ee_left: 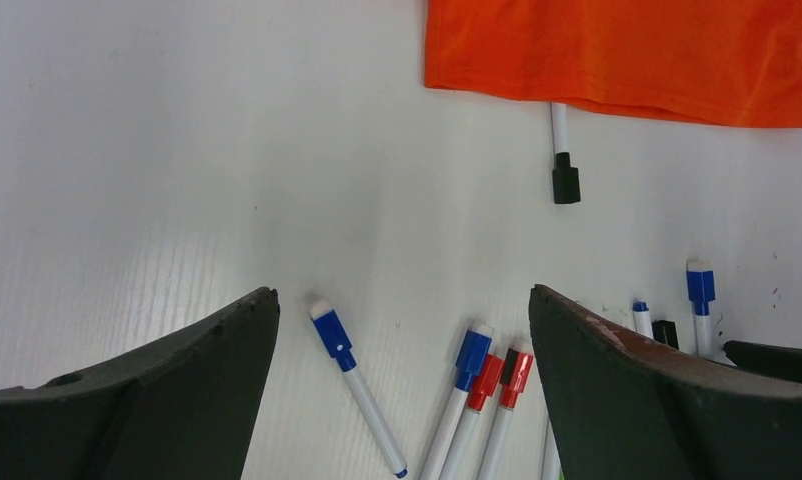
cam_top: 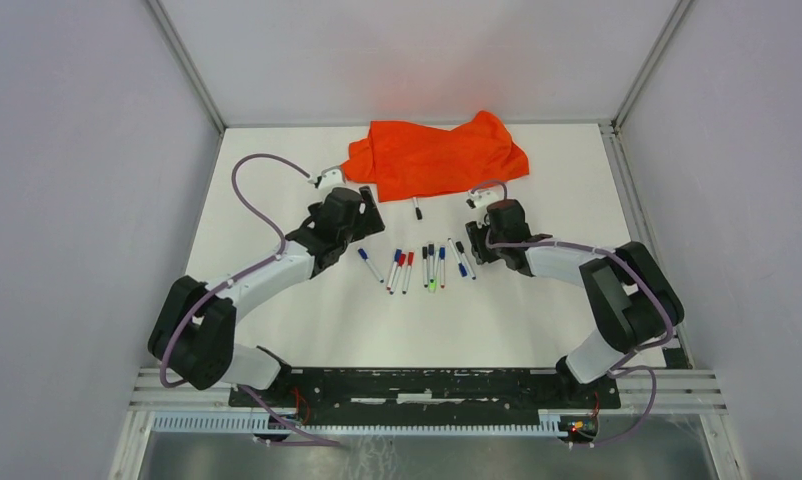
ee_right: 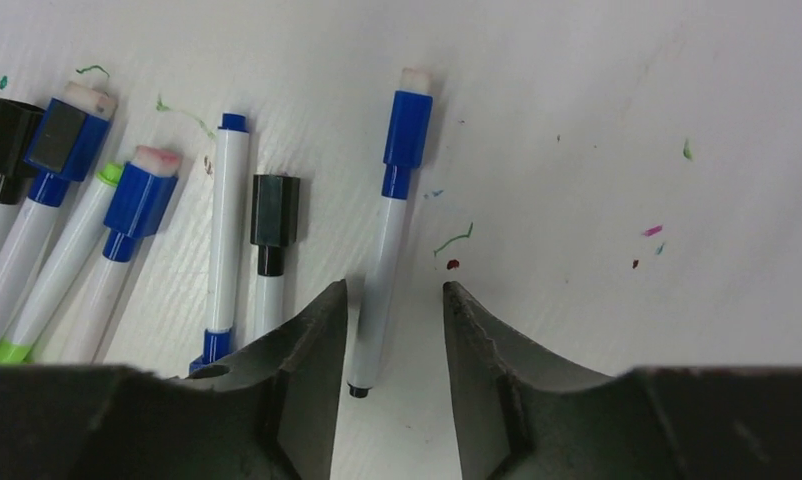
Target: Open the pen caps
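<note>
Several capped white pens lie in a row on the white table. In the left wrist view I see pen caps in blue, blue and red below my left gripper, which is wide open, above them and holding nothing. A black-capped pen lies apart, its barrel tucked under the orange cloth. My right gripper is open, its jaws straddling the barrel of a pen with a blue cap; a gap shows on the right side. From above, the left gripper and right gripper flank the row.
The crumpled orange cloth lies at the back middle of the table. More capped pens, black and blue, lie just left of the right gripper. Small ink marks dot the surface. White walls enclose the table.
</note>
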Controlling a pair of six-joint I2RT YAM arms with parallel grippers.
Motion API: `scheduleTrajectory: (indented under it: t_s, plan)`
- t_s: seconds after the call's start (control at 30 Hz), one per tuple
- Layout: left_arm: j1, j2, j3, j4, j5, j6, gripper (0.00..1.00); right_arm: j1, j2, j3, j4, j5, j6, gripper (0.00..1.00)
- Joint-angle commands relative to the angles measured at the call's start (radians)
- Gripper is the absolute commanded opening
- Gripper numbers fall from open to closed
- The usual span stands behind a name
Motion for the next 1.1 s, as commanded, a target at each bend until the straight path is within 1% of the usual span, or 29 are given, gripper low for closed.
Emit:
scheduleTrajectory:
  t_s: [0.0, 0.17, 0.2, 0.27, 0.3, 0.37, 0.47, 0.5, 0.57, 0.67, 0.83, 0.97, 1.07]
  plan:
    - [-0.007, 0.01, 0.057, -0.013, -0.029, -0.036, 1.0, 0.012, 0.041, 0.061, -0.034, -0.007, -0.012, 0.42]
    - [-0.007, 0.001, 0.076, -0.051, -0.036, -0.039, 1.0, 0.014, 0.055, 0.052, -0.088, 0.011, 0.012, 0.19]
    - [-0.007, -0.004, 0.077, -0.057, -0.037, -0.039, 1.0, 0.013, 0.053, 0.042, -0.088, 0.013, 0.019, 0.12]
    - [-0.007, -0.016, 0.075, -0.063, -0.035, -0.041, 1.0, 0.013, 0.049, 0.028, -0.089, 0.012, 0.025, 0.03]
    - [-0.007, -0.021, 0.072, -0.063, -0.028, -0.044, 1.0, 0.014, 0.044, 0.022, -0.089, 0.007, 0.027, 0.0]
    - [-0.007, -0.029, 0.07, -0.062, -0.007, -0.052, 1.0, 0.012, 0.018, 0.007, -0.085, 0.01, 0.028, 0.0]
    - [-0.007, -0.032, 0.069, -0.043, 0.057, -0.062, 1.0, 0.013, -0.043, -0.014, -0.036, -0.005, 0.024, 0.0]
    - [-0.007, -0.035, 0.067, -0.024, 0.082, -0.068, 1.0, 0.014, -0.071, -0.024, -0.012, -0.039, 0.022, 0.0]
    - [-0.007, -0.041, 0.053, 0.035, 0.152, -0.079, 1.0, 0.019, -0.126, -0.042, 0.028, -0.073, 0.021, 0.0]
    - [-0.008, -0.034, 0.037, 0.135, 0.298, -0.101, 1.0, 0.031, -0.19, -0.054, 0.064, -0.132, 0.04, 0.0]
    - [-0.025, 0.021, 0.035, 0.247, 0.443, -0.163, 1.0, 0.065, -0.224, -0.053, 0.099, -0.204, 0.081, 0.0]
    - [-0.046, 0.069, 0.01, 0.36, 0.502, -0.236, 1.0, 0.101, -0.23, -0.077, 0.178, -0.252, 0.145, 0.0]
    - [-0.063, 0.124, 0.011, 0.412, 0.534, -0.274, 0.99, 0.132, -0.231, -0.093, 0.24, -0.268, 0.19, 0.0]
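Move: Just ahead of the right fingers at table height, the blue-capped pen has its middle some 2 cm forward and 1 cm left. The loose black-capped pen is about 2 cm back and 3 cm left of that hand; the upside-down blue-capped pen is level, roughly 6 cm left. From the raised left hand, the pen aimed at is about 30 cm right, 7 cm back and 10 cm lower; the pen under the cloth lies 16 cm right, 3 cm ahead. Easing a centimetre forward-left, the right fingers shut on the white barrel of the blue-capped pen and pinch it, then carry it up and left some 7 cm, drawing slightly back and rolling the hand's left side up. The left hand, waiting at first, then swings about 11 cm right and a little up towards that pen, rolling its left side down some 25 degrees and turning clockwise, fingers still wide open. ##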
